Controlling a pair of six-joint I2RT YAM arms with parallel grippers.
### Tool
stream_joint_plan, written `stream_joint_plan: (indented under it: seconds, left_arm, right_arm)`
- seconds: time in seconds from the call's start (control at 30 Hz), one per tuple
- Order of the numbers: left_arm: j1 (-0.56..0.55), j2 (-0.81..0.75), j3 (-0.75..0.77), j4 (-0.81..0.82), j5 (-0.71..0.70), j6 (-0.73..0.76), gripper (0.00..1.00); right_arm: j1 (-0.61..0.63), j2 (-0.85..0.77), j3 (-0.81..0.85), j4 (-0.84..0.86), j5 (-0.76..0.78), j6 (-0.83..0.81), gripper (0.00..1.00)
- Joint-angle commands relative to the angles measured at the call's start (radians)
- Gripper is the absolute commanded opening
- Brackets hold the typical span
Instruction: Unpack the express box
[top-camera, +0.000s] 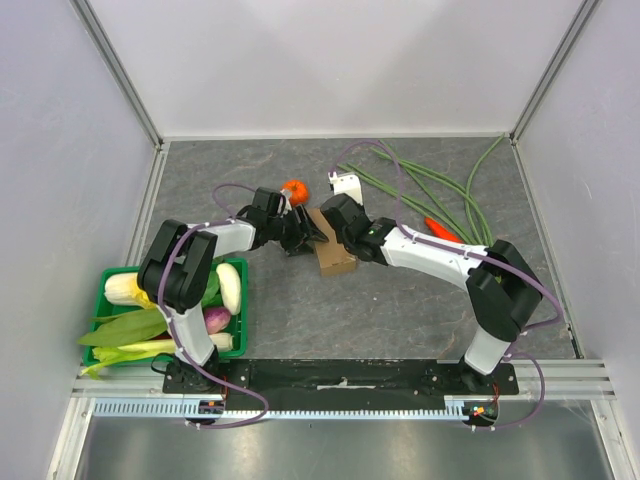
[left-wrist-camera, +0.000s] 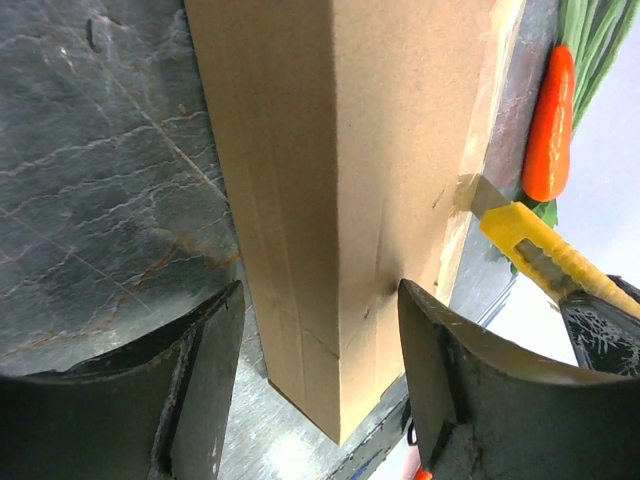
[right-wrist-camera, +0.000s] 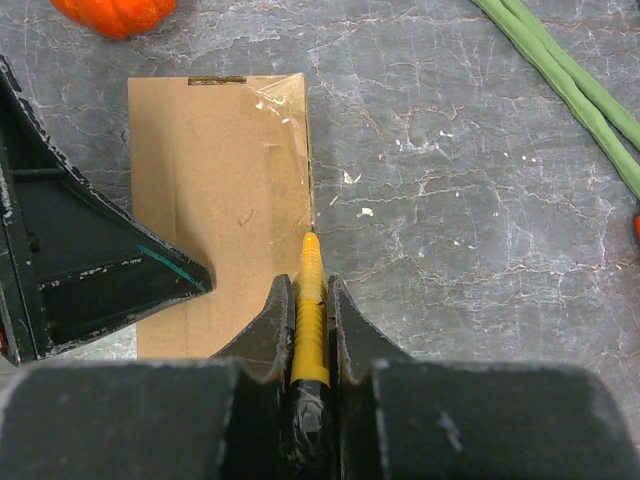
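Note:
The express box (top-camera: 333, 252) is a plain brown carton lying flat on the grey table between both grippers. My left gripper (top-camera: 305, 238) reaches in from the left and stands open. In the left wrist view its jaws (left-wrist-camera: 320, 300) straddle a corner of the express box (left-wrist-camera: 340, 180) without clamping it. My right gripper (right-wrist-camera: 310, 290) is shut on a yellow utility knife (right-wrist-camera: 311, 265). The knife's tip rests at the taped right edge of the express box (right-wrist-camera: 215, 190). The blade end of the knife (left-wrist-camera: 530, 245) touches the box's right side.
An orange pumpkin (top-camera: 294, 190) lies just behind the box. A red chili (top-camera: 443, 231) and long green beans (top-camera: 430, 190) lie at the back right. A green crate (top-camera: 243, 310) of vegetables stands at the front left, beside the left arm's base.

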Motion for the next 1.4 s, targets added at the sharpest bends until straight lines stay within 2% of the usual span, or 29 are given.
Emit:
stream_joint_plan:
  seconds: [0.0, 0.1, 0.2, 0.23, 0.3, 0.33, 0.43, 0.57, 0.93, 1.37]
  left_arm:
    - [-0.006, 0.010, -0.015, 0.119, 0.027, -0.046, 0.68]
    - [-0.008, 0.035, 0.006, 0.107, 0.027, -0.061, 0.68]
    - [-0.006, 0.050, 0.040, 0.041, -0.002, -0.074, 0.62]
    - [-0.005, 0.061, 0.055, 0.000, -0.011, -0.075, 0.55]
    - [-0.003, 0.064, 0.066, -0.047, -0.045, -0.080, 0.47]
    - [-0.003, 0.061, 0.067, -0.062, -0.060, -0.092, 0.40]
    - [0.000, 0.049, 0.051, -0.091, -0.112, -0.129, 0.30]
    - [-0.003, 0.032, 0.025, -0.102, -0.183, -0.170, 0.27]
    - [-0.005, 0.018, 0.005, -0.120, -0.270, -0.227, 0.24]
    - [-0.011, 0.013, 0.006, -0.125, -0.289, -0.252, 0.23]
  right_arm:
    - [0.003, 0.032, -0.047, -0.054, -0.118, -0.010, 0.00]
    - [0.003, 0.032, -0.038, -0.051, -0.150, -0.033, 0.00]
    - [0.003, 0.032, -0.030, -0.051, -0.172, -0.044, 0.00]
    - [0.003, 0.030, -0.030, -0.053, -0.176, -0.047, 0.00]
    - [0.003, 0.027, -0.033, -0.054, -0.184, -0.045, 0.00]
    - [0.003, 0.024, -0.036, -0.059, -0.185, -0.045, 0.00]
    - [0.006, 0.010, -0.045, -0.092, -0.185, -0.025, 0.00]
    - [0.010, -0.028, -0.056, -0.143, -0.189, 0.025, 0.00]
    - [0.027, -0.094, -0.051, -0.269, -0.205, 0.094, 0.00]
    - [0.027, -0.088, 0.008, -0.327, -0.248, 0.122, 0.00]
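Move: The box's middle lies about 2 cm ahead and 3 cm right of the left hand, 2 cm below; its open fingers straddle the left long edge. From the right hand, which holds the yellow cutter with its blade at the right-edge seam, that seam spot is some 5 cm ahead, 1 cm left and 8 cm down. The orange pumpkin stands about 13 cm ahead and 5 cm left of the left hand, level with the box; the carrot lies 5 cm ahead, 21 cm right of the right hand, 11 cm down. Staying almost in place, the left hand closes its fingers to about half their opening and pinches the box's left upper edge, then keeps that grip while turning some 10 degrees counter-clockwise and tipping slightly. The right hand keeps the cutter clamped and at first barely moves, easing the blade down into the seam, then draws back about 4 cm and a little to the right, along the right edge towards the box's near end, its fingers tipping further down by nearly 10 degrees. ##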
